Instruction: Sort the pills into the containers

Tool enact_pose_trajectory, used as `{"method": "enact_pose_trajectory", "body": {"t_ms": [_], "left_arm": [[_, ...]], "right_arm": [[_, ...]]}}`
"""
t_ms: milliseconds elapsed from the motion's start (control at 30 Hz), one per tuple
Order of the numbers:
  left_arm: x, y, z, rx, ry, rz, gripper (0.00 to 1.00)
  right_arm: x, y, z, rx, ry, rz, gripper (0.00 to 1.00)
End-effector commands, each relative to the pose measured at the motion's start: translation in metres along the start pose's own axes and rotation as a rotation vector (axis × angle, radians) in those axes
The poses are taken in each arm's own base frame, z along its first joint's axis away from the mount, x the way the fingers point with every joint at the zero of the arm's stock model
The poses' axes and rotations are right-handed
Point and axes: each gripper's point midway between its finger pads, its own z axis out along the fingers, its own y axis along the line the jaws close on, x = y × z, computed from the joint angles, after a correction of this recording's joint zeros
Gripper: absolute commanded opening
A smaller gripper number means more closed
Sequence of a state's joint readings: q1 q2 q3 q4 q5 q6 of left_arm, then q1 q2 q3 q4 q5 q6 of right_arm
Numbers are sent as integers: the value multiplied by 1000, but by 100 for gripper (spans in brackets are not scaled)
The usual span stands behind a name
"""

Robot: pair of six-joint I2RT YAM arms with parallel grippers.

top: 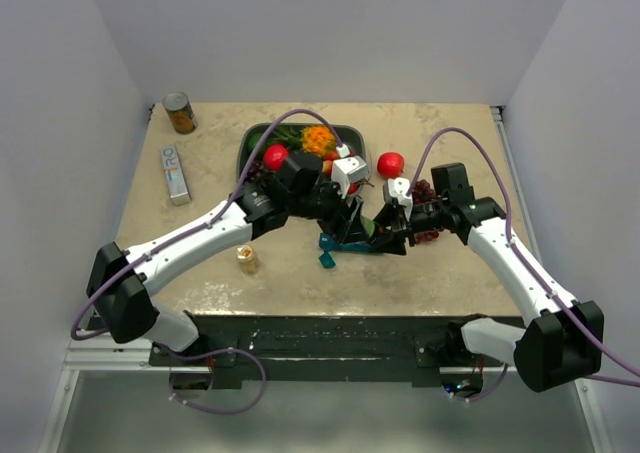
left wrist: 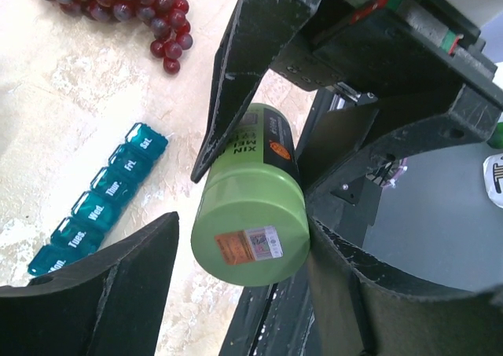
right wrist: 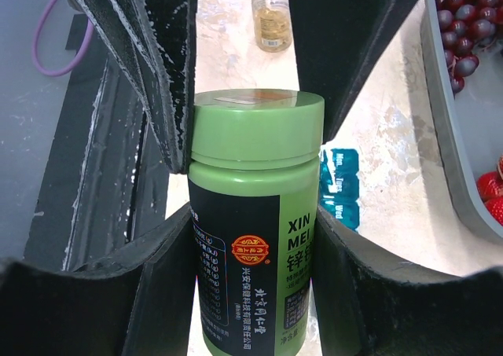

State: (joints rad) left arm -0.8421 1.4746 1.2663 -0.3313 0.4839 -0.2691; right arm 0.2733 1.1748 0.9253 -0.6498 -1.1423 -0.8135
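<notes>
A green pill bottle with a black label hangs above the table, and my right gripper is shut on its body. My left gripper is open around the bottle's green cap. Its right finger lies against the cap, while a gap shows at its left finger. The teal containers, a strip of lidded day-marked cells, lie on the table below the grippers. They also show behind the bottle. The pills are hidden.
A small amber bottle stands near the front left. A grey tray of fruit sits at the back. Purple grapes and a red fruit lie by the right arm. A tin can and a silver box are far left.
</notes>
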Motion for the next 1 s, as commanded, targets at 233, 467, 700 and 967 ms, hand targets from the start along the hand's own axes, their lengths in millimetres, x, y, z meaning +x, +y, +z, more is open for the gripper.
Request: {"method": "enact_pose_trajectory", "body": {"t_ms": [233,467,700,967], "left_arm": [[9,14,-17,-66,8,20,68],[16,25,-26,-97,14,4,68],[27,20,-28,-57,33,6,68],[10,-22,-53,83,-87,23,68]], "right_arm": [[-30,8,-7,-25,-93,-87,0],[-31,8,-8,-20,-93,-94,0],[-29,7,-8,-16,-91,-91,0],[-27,4,-9,0,-79,-91,0]]}}
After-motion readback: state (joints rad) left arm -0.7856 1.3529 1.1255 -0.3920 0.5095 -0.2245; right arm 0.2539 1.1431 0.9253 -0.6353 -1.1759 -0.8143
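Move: The closed green cap of the medicine bottle sits between the left hand's open finger pads, about 1 cm to the hand's right. From the right hand, which grips the bottle's body, the cap is some 5 cm left and 2 cm up. The pill box's middle is below the left hand, about 3 cm ahead and straight under it sideways. The box's open lid lies roughly 5 cm left and level fore-and-aft, both some 18 cm down. Back the open left gripper off the bottle cap, slowly at first, drawing it about 4 cm to the left while sinking up to 3 cm; finish with a small pull back and a slight lift. Keep its fingers wide. Have the right gripper keep its hold on the bottle body, easing up about 1 cm. ##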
